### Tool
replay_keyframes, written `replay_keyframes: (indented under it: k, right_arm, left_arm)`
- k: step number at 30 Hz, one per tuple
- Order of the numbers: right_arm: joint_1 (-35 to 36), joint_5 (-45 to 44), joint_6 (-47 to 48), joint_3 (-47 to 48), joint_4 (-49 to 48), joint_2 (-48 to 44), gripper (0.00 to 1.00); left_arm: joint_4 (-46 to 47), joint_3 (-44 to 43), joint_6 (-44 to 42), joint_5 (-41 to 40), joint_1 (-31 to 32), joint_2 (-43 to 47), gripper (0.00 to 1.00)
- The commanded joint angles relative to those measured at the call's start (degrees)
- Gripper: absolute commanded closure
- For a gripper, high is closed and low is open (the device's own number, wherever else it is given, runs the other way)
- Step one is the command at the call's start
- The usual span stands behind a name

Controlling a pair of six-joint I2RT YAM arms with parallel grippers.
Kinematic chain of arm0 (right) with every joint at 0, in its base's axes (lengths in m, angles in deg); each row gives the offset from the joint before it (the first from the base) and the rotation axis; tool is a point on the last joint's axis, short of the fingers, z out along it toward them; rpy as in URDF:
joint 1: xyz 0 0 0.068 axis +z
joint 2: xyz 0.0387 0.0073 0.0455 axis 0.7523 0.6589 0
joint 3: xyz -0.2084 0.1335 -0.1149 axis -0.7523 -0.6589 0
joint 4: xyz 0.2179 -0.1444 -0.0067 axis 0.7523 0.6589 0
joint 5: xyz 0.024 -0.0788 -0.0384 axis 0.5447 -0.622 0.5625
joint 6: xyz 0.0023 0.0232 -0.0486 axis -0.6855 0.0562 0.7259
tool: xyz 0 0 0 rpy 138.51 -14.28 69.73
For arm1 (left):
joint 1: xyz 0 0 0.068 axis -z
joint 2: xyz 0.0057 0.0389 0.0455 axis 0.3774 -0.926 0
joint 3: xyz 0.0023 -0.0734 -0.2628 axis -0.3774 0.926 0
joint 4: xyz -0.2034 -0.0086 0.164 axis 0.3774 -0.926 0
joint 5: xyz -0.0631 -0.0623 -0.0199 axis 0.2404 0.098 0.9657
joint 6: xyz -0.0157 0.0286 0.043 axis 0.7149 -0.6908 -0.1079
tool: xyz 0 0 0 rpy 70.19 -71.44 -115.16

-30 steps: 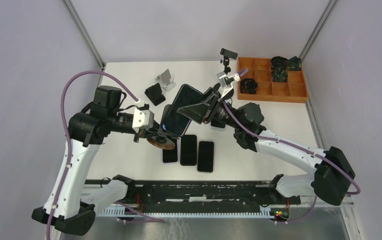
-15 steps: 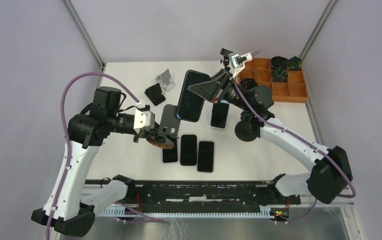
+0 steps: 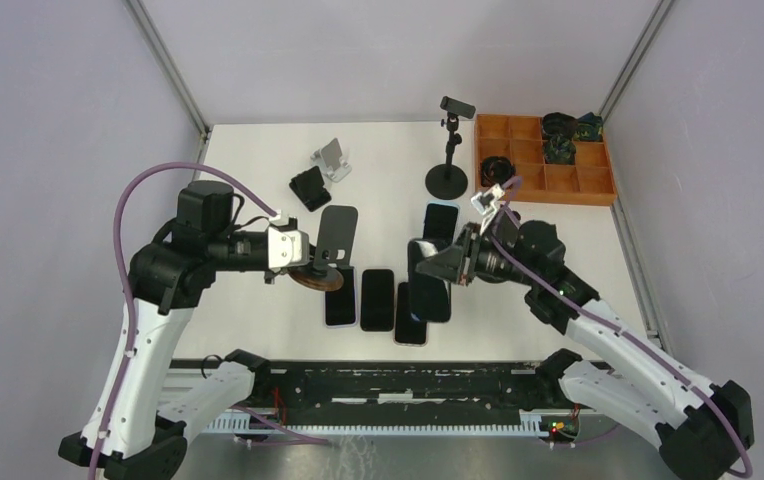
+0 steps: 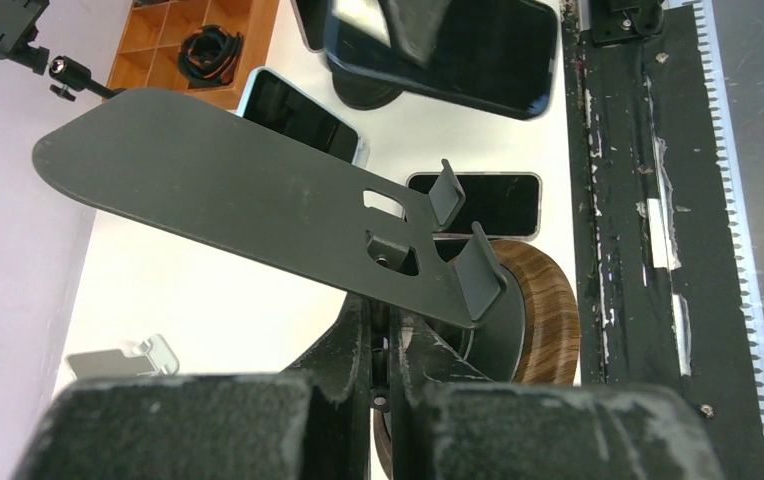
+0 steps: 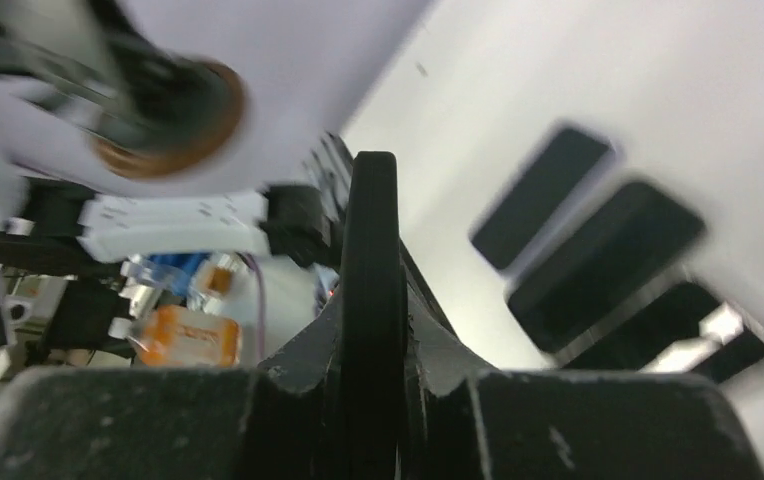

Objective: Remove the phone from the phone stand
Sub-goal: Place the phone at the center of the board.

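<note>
The phone stand (image 3: 336, 232), a black tilted plate on a round wooden base (image 4: 543, 320), has nothing on its plate (image 4: 238, 190). My left gripper (image 3: 301, 264) is shut on the stand's post under the plate (image 4: 390, 335). The dark phone (image 3: 428, 283) hangs to the right of the stand, over the row of phones on the table. My right gripper (image 3: 450, 268) is shut on it. In the right wrist view the phone (image 5: 373, 240) shows edge-on between the fingers of that gripper (image 5: 373, 330). The left wrist view shows the same phone (image 4: 458, 50) at the top.
Several phones (image 3: 377, 298) lie flat in a row near the front, and another (image 3: 440, 220) lies further back. A tall black tripod holder (image 3: 448, 172), a silver stand (image 3: 331, 158) and a small black stand (image 3: 308, 187) are at the back. An orange compartment tray (image 3: 578, 191) is at the back right.
My right gripper lifted the phone off the stand, swung it back, then brought it forward and down over the phone row. The left gripper kept hold of the stand.
</note>
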Motion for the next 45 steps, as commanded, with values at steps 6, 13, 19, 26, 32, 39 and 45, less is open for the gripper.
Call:
replay_keyframes:
  k: [6, 13, 19, 26, 32, 39, 45]
  right_arm:
    - [0.4, -16.2, 6.6, -14.6, 17.7, -6.7, 1.0]
    - [1.0, -23.6, 3.3, -21.0, 6.9, -4.0, 1.0]
    - [3.2, -29.3, 1.9, -22.6, 0.4, -0.5, 1.0]
    - [4.9, -33.5, 7.6, -18.1, 1.9, 7.3, 0.85]
    - [7.1, -40.4, 11.5, -15.7, 7.1, 7.3, 0.48]
    - [10.4, -46.9, 14.0, -10.2, 13.6, 9.3, 0.3]
    - [12.1, -50.1, 17.3, -1.6, 19.6, 4.5, 0.04]
  left_arm:
    - [3.5, -0.3, 0.8, 1.3, 0.2, 0.3, 0.98]
    - [4.0, -0.4, 1.5, 1.0, 0.2, 0.6, 0.98]
    - [3.9, 0.3, 1.5, 1.3, 0.2, 0.6, 0.98]
    - [4.0, -0.2, 1.4, 1.5, 0.1, 0.0, 0.98]
    - [4.0, 0.5, 1.1, 1.7, 0.1, 0.5, 0.98]
    - [3.9, 0.1, 1.4, 2.9, 0.2, 0.1, 0.98]
    - [4.0, 0.8, 0.7, 3.5, 0.1, 0.1, 0.98]
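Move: The free spot for the held phone, at the right end of the row of laid phones, lies about 24 cm below the right hand, 8 cm to its right and 3 cm back. At the same table level, the row's nearest phone is 2 cm left and 3 cm back of this hand, the black phone 11 cm left and level with it, and the light-blue phone some 18 cm ahead and 5 cm right. From the left hand, the spot is roughly 30 cm right, 1 cm ahead and 29 cm below. The right hand, still pinching the phone across its thickness, sweeps down fast some 22 cm and about 6 cm to the right, its left-pointing fingers tipping down by roughly 30 degrees and turning clockwise, to bring the phone onto the board beside the row. It then opens wide, letting go near the phone's far end while edging forward, and begins to rise by about 3 cm, as the left hand stays in place and keeps its hold on the phone stand. ##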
